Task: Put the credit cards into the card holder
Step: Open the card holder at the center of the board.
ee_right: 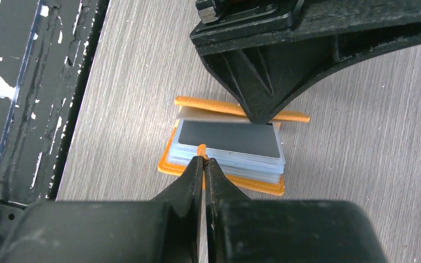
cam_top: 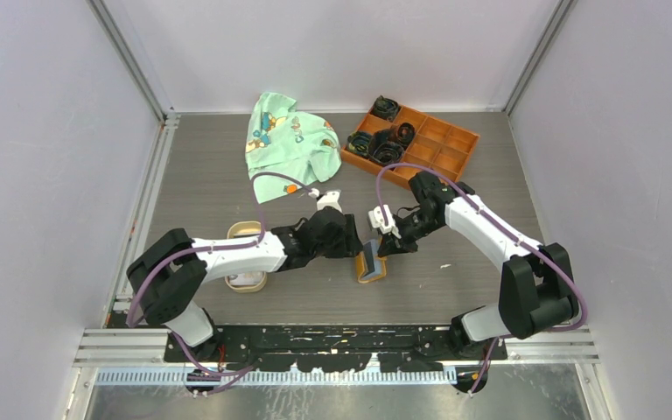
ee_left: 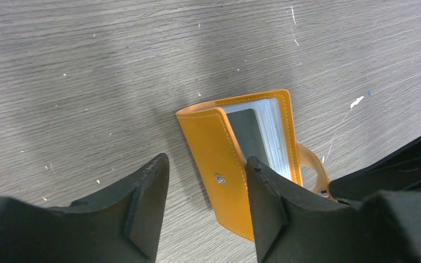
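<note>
The orange card holder (cam_top: 372,265) lies open on the table between both arms. Its cover (ee_left: 219,159) stands up on edge beside the pale slots (ee_right: 230,164). A dark credit card (ee_right: 227,139) sits in the top slot; it also shows as the dark card (ee_left: 249,137) in the left wrist view. My left gripper (ee_left: 207,160) is open and straddles the raised cover, the right finger against its inner side and a gap on the left. My right gripper (ee_right: 203,160) is shut on the holder's orange strap (ee_right: 200,149).
A tan oval dish (cam_top: 243,231) sits under my left arm with something pale in it, mostly hidden. An orange compartmented tray (cam_top: 442,149) with dark coiled items stands at the back right. A green printed cloth (cam_top: 284,144) lies at the back centre.
</note>
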You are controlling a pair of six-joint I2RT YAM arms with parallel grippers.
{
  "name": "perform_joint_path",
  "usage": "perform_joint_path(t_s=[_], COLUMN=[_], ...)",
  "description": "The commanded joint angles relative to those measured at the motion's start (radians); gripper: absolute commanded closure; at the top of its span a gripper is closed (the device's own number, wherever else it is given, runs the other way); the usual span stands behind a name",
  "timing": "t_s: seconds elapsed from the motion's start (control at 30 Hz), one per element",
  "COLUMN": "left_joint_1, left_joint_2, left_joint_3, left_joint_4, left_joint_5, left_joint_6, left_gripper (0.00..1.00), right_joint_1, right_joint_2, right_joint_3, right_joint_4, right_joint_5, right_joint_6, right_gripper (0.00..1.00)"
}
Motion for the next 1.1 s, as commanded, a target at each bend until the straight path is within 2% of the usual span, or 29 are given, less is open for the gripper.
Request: perform_joint_path(t_s=[0.0,0.13,0.37,0.43,0.5,0.7,0.83,0.93,1.07], left_joint_1=[-0.005,-0.002,0.009,0.013,0.017,0.02,0.021,0.02,0.019], left_joint_2=[-0.005,-0.009,0.001,0.002,-0.003,-0.027,-0.052,-0.071,-0.087], left_joint_3=[0.022,0.01,-0.032,-0.052,-0.079,-0.169,-0.213,-0.248,-0.279], left_joint_4=[-0.07,-0.068,-0.03,-0.006,0.041,0.187,0.247,0.293,0.345], left_joint_5=[-0.061,-0.058,-0.033,-0.025,-0.021,-0.017,-0.037,-0.045,-0.044], left_joint_6=[0.064,0.071,0.082,0.082,0.08,0.051,0.018,0.001,-0.011], left_gripper=[0.49,0.59,0.92,0.99,1.0,1.0,1.0,1.0,1.0], right_joint_1=[0.004,0.005,0.002,-0.001,-0.007,-0.016,-0.05,-0.079,-0.092], right_joint_2=[-0.038,-0.027,0.009,0.028,0.042,0.071,0.021,-0.049,-0.126], right_joint_3=[0.003,0.003,0.01,0.015,0.021,0.023,0.009,-0.01,-0.032], right_joint_4=[-0.003,-0.006,-0.019,-0.032,-0.041,-0.027,0.034,0.071,0.144], right_joint_5=[-0.008,0.024,0.156,0.196,0.223,0.32,0.34,0.296,0.103], right_joint_6=[-0.017,-0.019,-0.036,-0.045,-0.046,-0.002,0.073,0.14,0.353], right_gripper=[0.99,0.99,0.99,0.99,0.98,0.85,0.75,0.65,0.6])
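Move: The card holder is held up by its strap in the right fingers, its middle about 3 cm left of the right hand, 1 cm nearer the base and 2 cm lower. From the left hand, whose open fingers straddle the loose edge of the cover, it lies some 4 cm right, 2 cm back and 2 cm below. The card tray is about 28 cm left of the left hand and 1 cm back; the orange organizer box is 27 cm ahead and 15 cm right, both some 5 cm lower. Close the left fingers on the loose edge of the holder's cover, then bring it down about 5 cm and left some 4 cm, slightly back, staying shut at the edge. Meanwhile lower the right hand with the strap and draw it right, tipping its fingers further down, then open them to let go of the strap and swing the hand forward, rising a little at the end. ##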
